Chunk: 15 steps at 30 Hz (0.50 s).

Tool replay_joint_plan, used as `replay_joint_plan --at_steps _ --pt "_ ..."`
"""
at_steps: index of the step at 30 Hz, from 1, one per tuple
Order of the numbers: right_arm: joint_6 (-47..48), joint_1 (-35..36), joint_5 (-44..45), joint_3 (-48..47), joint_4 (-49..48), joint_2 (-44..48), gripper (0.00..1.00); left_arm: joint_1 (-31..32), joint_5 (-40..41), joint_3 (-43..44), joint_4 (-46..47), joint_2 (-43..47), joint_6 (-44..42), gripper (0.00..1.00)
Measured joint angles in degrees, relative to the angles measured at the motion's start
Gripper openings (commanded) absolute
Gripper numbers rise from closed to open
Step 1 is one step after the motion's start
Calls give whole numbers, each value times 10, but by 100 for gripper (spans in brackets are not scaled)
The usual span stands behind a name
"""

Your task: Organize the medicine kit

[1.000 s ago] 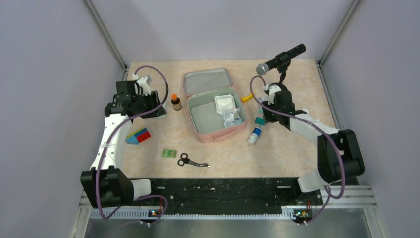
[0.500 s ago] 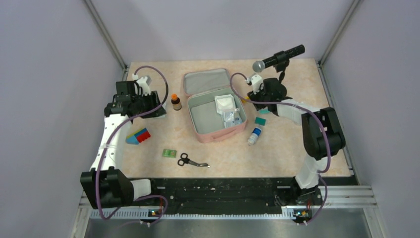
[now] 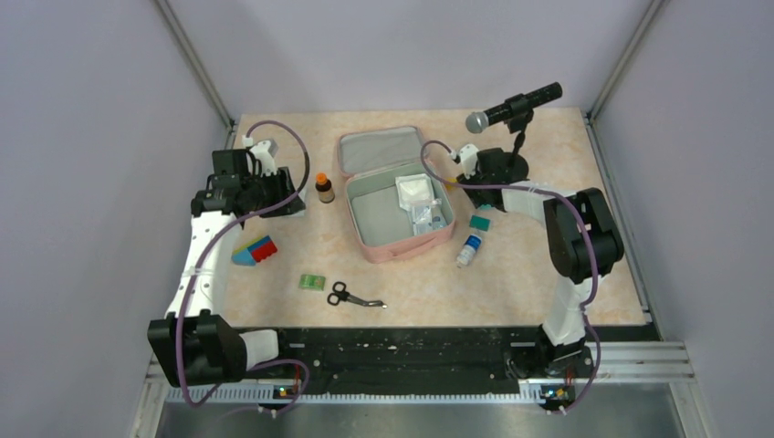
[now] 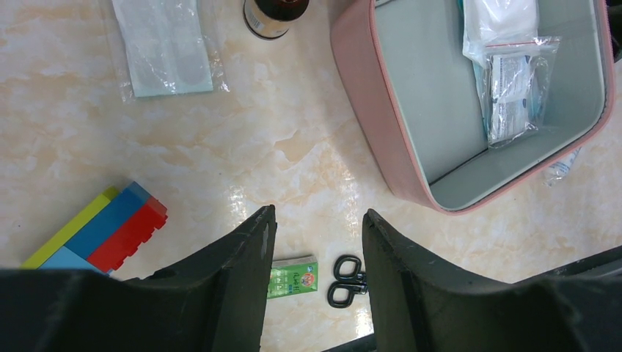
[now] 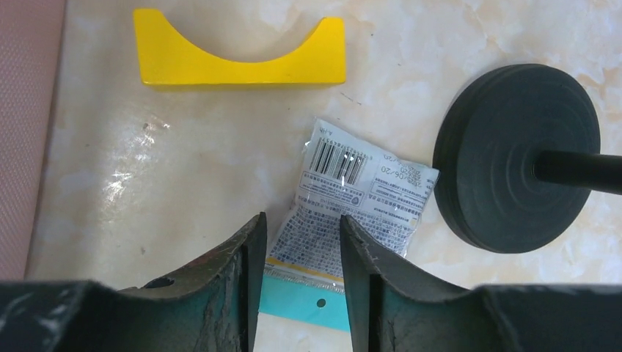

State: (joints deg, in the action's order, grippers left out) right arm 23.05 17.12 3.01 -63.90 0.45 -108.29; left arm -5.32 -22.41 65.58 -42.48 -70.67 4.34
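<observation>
The medicine kit [image 3: 398,239] is a pink case lying open mid-table, lid [image 3: 383,150] tipped back. Clear packets [image 3: 422,204] fill its right side, and the left of the grey-green lining is bare. My left gripper [image 3: 290,203] hovers open to the left of the kit [image 4: 364,110], with nothing between its fingers [image 4: 248,242]. My right gripper [image 3: 473,178] is low to the right of the kit, beside the microphone stand. Its jaws are open [image 5: 297,220] on either side of a printed sachet [image 5: 359,194] with a teal header, which lies flat on the table.
A brown bottle [image 3: 324,189] and a flat clear packet [image 4: 165,48] lie left of the kit. Toy blocks [image 3: 256,250], a green sachet [image 3: 313,282] and scissors [image 3: 351,296] are nearer. A teal box [image 3: 480,222] and white bottle [image 3: 470,248] are right. Yellow arch block [image 5: 238,55], microphone base [image 5: 517,147].
My right arm has moved from beside the teal box back and left toward the kit, and now sits over the printed sachet. The left arm has not moved.
</observation>
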Motion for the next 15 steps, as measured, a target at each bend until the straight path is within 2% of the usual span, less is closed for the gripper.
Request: replay_joint_plan --at_steps 3,7,10,15 --pt "-1 0 5 -1 7 0 26 -1 0 0 0 0 0 52" --pt "-1 0 17 -3 15 1 15 -2 -2 0 0 0 0 52" --pt "0 0 17 2 26 10 0 -2 -5 0 1 0 0 52" --pt "3 2 -10 53 87 85 0 -2 -7 0 5 0 0 52"
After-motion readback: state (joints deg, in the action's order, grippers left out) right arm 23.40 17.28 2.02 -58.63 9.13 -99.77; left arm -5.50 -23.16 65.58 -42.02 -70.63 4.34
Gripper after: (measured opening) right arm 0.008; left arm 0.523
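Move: A barcoded packet with a teal end lies almost at the right fingertips, its middle about 1 cm ahead, 1 cm to the right and 1 cm below. From the right hand, a yellow block is some 5 cm ahead and 7 cm left, the black mic base about 7 ahead and 8 right, and a small teal box some 8 back and 2 left. The left hand has the packet roughly 14 cm ahead, 46 to its right and 18 below. Sideways to its right by barely 1 cm, the right hand stays low over the table while its half-open fingers close fully and pinch the barcoded packet around its middle. Then it pulls back quickly, some 5 cm towards its base and towards the small teal box, rising only about 1 cm and keeping its grip. ##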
